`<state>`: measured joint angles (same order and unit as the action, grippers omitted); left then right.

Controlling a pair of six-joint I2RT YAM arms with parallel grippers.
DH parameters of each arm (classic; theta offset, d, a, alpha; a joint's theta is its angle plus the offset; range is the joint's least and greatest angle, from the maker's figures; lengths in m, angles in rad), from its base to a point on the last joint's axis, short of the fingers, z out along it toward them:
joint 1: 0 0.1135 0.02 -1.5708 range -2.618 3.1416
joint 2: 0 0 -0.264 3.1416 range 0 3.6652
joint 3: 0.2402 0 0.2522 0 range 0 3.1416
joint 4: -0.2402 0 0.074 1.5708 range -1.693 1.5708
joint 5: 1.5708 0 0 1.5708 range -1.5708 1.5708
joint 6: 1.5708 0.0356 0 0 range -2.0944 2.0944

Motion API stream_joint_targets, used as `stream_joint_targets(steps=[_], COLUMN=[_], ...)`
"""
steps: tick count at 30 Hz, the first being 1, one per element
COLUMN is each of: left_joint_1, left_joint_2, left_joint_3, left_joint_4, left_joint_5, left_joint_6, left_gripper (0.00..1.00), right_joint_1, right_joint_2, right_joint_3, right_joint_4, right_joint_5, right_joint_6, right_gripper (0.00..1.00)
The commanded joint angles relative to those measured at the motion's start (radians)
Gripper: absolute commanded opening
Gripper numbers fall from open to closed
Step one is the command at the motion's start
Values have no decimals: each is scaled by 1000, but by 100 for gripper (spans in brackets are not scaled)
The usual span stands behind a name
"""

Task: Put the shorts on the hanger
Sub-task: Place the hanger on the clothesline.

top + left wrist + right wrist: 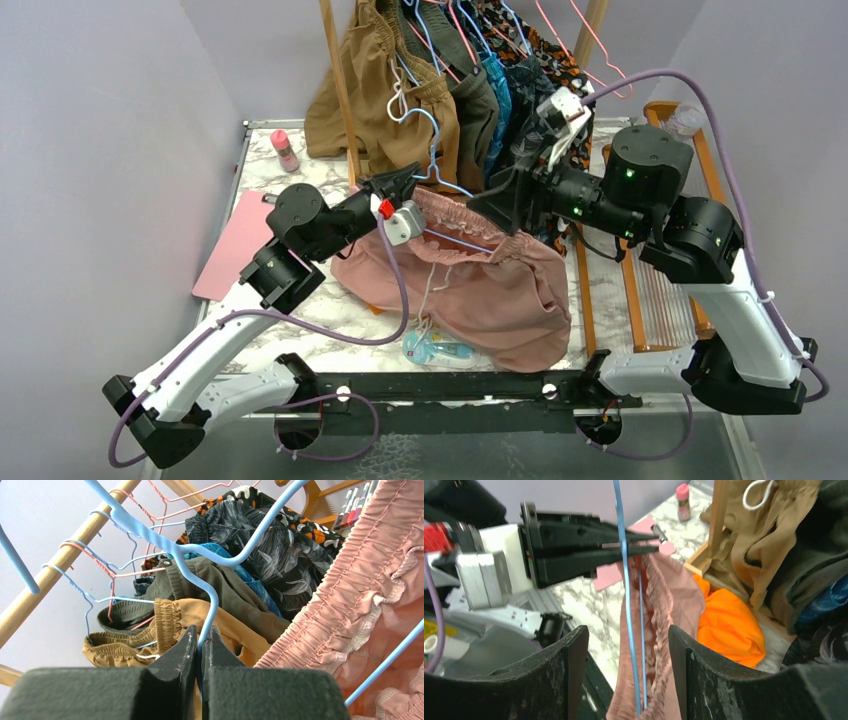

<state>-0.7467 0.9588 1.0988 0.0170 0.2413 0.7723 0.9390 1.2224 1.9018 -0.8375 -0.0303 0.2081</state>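
Observation:
The dusty pink shorts (pixel 490 290) hang above the marble table, their gathered waistband lifted along the light blue hanger (pixel 455 240). My left gripper (pixel 202 630) is shut on the hanger's (pixel 200 587) wire just below its hook, and the waistband (pixel 370 580) hangs to its right. My right gripper (pixel 628 630) stands open around the waistband (pixel 674 595) and two blue hanger wires (pixel 624 595), its fingers clear of both. In the top view the left gripper (pixel 400 183) is at the waistband's left end and the right gripper (pixel 497 205) at its right end.
A wooden rail behind holds brown shorts (pixel 385 90), dark patterned clothes (pixel 530 80) and pink wire hangers (pixel 590 40). Bright orange shorts (pixel 729 625) lie under the rail. A pink bottle (pixel 285 150) and pink board (pixel 235 245) sit left; a wooden rack (pixel 640 290) is right.

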Motion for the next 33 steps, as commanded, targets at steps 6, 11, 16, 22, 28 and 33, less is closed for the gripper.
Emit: stream_joint_targets(steps=[6, 11, 16, 22, 28, 33], left_joint_1=[-5, -5, -5, -4, -5, -4], left_joint_2=[-29, -32, -34, -39, -44, -45], left_joint_3=[8, 14, 14, 10, 3, -3], left_joint_4=[94, 102, 103, 102, 103, 101], left_joint_5=[4, 9, 15, 18, 13, 11], left_joint_6=[-36, -53, -61, -70, -70, -78], left_gripper=[0, 0, 0, 0, 0, 0], right_joint_1=[4, 4, 4, 4, 4, 4], right_joint_2=[-50, -56, -57, -53, -68, -84], right_joint_3=[-102, -124, -146, -153, -168, -186], right_joint_4=[-18, 10, 44, 56, 74, 98], right_joint_5=[-107, -98, -97, -113, -120, -123], right_joint_6=[-50, -49, -41, -29, -23, -27], right_gripper=[60, 54, 40, 18, 1, 1])
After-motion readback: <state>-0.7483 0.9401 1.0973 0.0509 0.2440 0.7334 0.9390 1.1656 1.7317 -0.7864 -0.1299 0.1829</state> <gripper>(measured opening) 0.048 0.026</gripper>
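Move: The open right hand is above the blue hanger's right shoulder: the stretch it goes for lies about 4 cm below, 1 cm back and 1 cm left. The shorts' waistband hangs around 10 cm below this hand, 3 cm back and 3 cm left; brown shorts on the rack are some 15 cm ahead, 12 cm left and 10 cm lower. From the left hand, already holding the hanger beside its neck, that stretch is about 7 cm right, 3 cm back and slightly lower. The right fingers pinch the hanger's right shoulder wire, a new grip: the hand first sinks about 4 cm and eases a little back with the wire between its open fingers, then shuts them fully while drifting about half a centimetre left. The left hand keeps its pinch beside the neck, barely rising, about 1 cm. ##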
